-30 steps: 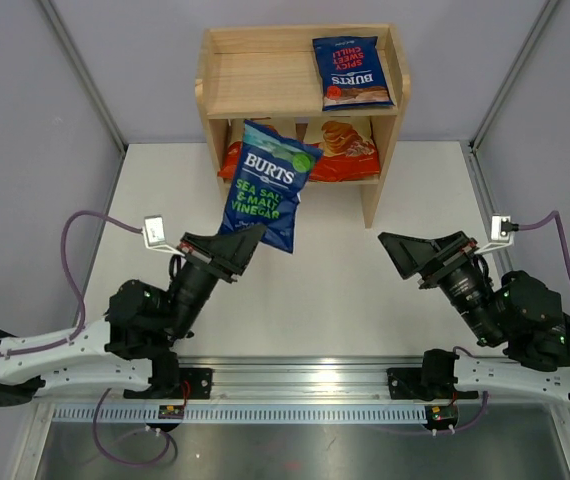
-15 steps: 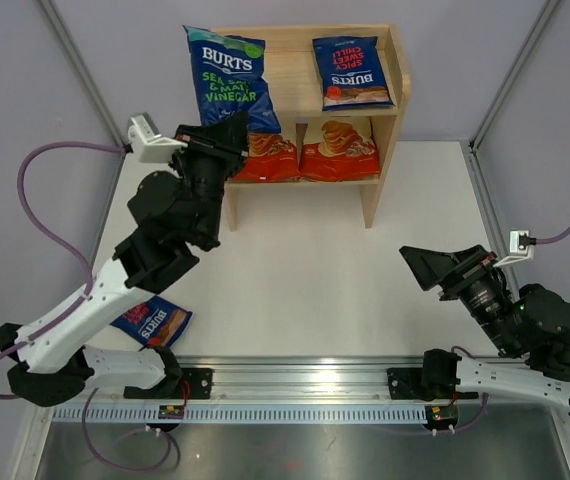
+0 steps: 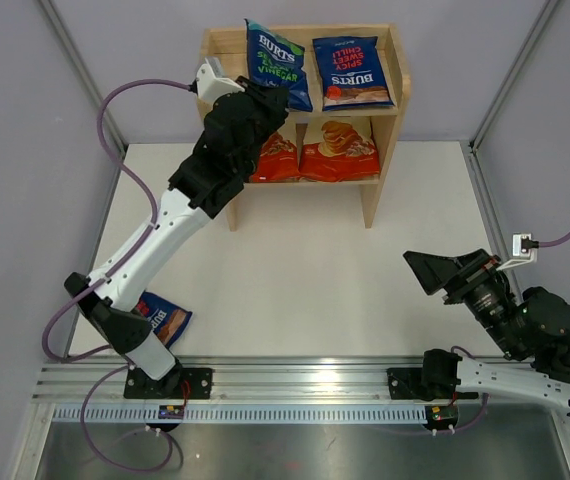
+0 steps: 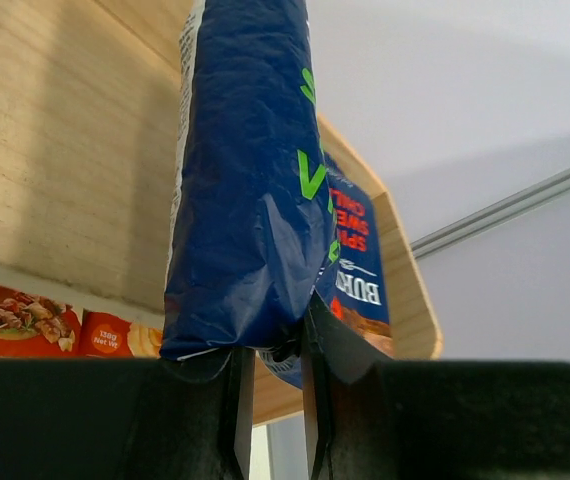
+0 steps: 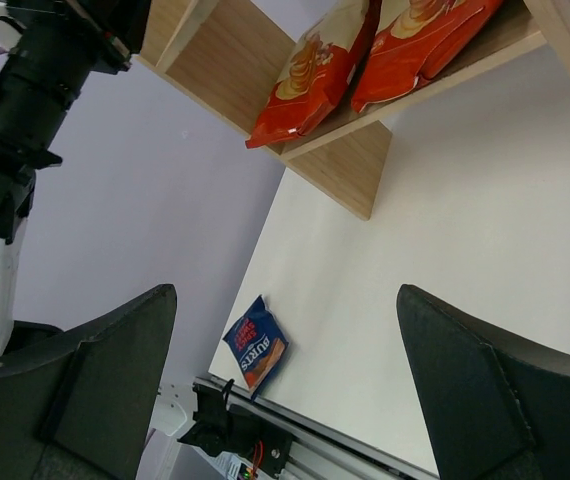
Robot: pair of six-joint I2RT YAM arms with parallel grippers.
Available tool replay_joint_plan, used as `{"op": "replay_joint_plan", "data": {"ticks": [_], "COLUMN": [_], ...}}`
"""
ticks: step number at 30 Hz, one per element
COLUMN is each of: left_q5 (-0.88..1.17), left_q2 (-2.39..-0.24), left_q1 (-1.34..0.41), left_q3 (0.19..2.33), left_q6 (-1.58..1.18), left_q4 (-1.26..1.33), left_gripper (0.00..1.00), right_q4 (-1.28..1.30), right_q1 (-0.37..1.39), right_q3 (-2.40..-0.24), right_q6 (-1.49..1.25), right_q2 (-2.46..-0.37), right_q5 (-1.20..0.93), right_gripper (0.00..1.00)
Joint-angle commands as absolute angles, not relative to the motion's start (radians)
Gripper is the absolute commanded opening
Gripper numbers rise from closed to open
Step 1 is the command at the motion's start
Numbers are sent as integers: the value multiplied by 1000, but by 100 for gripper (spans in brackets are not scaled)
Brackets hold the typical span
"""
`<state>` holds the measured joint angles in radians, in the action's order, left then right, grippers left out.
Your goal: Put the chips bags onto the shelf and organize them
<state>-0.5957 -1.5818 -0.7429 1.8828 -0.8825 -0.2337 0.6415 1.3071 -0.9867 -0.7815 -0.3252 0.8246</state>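
Observation:
The wooden shelf stands at the back of the table. My left gripper is shut on the bottom edge of the green-lettered Burts chips bag, which it holds upright over the top tier. In the left wrist view this bag rises from the gripper, above the shelf top. A red-accented Burts bag stands beside it. Two orange Cassava bags lie on the lower tier. Another Burts bag lies on the table by the left arm's base. My right gripper hangs open and empty.
A metal rail runs along the near edge. Grey walls close in on the left, right and back. The left arm's purple cable loops up beside the shelf's left panel. The right wrist view shows the floor bag and the shelf.
My left arm has swung up and forward from over the table to the shelf's top tier, carrying the green-lettered bag. The right arm drew back slightly toward its base, still open.

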Motion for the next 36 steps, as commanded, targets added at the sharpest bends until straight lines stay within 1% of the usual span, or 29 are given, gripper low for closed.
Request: {"op": "replay_joint_plan", "data": {"ticks": [1, 6, 13, 19, 21, 24, 26, 30, 31, 34, 35, 36], "left_q5": [-477, -416, -276, -233, -230, -248, -262, -311, -324, -348, -348, -347], "left_q2": [-1618, -1669, -1753, -1789, -1781, -1766, -1761, -1729, -1723, -1733, -1741, -1753], "left_q1": [-701, -660, -630, -629, -632, -632, -632, -632, -632, -634, -637, -637], "left_q3": [1947, 1940, 1970, 1988, 1965, 1947, 1947, 1945, 1945, 2006, 2031, 2052], "left_q6": [-982, -1045, -1156, -1198, -1213, -1221, -1207, -1193, -1180, -1117, -1109, -1097], "left_q4": [-258, -265, -258, -264, -255, -256, -261, -313, -328, -383, -406, -423], "left_gripper": [0, 0, 0, 0, 1, 10, 14, 32, 44, 53, 59, 62], "right_q4": [658, 658, 680, 683, 686, 689, 689, 684, 684, 678, 680, 680], "right_q1": [1309, 1310, 1310, 1310, 1310, 1310, 1310, 1310, 1310, 1310, 1310, 1310], "right_q3": [-980, -976, -947, -945, -946, -945, -943, -942, -940, -939, -939, -936], "right_q6": [-804, -810, -853, -859, -861, -864, -867, -868, -868, -867, -865, -867], "right_q2": [-293, -264, -242, -244, -245, -241, -236, -232, -232, -238, -239, -239], "right_q5": [841, 838, 841, 825, 824, 821, 821, 821, 821, 819, 821, 822], "right_gripper": [99, 99, 99, 99, 99, 99, 99, 99, 100, 99, 99, 99]}}
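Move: My left hand holds the sea salt bag by its near end; its spot on the upper shelf lies about 14 cm ahead, 4 cm to the right and 5 cm lower. The sweet chilli bag sits some 12 cm ahead, 14 cm right and 6 cm below. On the lower shelf, roughly 25 cm down, one red bag is 10 cm ahead and 5 cm left, the other 10 cm ahead and 13 cm right. From my right hand that spot is about 40 cm ahead, 20 cm left and 8 cm up. I push my left hand about 5 cm forward while lowering the sea salt bag some 4 cm onto the upper shelf, then slide it about 4 cm right against the sweet chilli bag. Meanwhile my wrist rolls right-side-up to left-side-down by some 15 degrees, swings a little clockwise and dips. After a brief hold I open my fingers, let go of the near end and start easing back and up. ##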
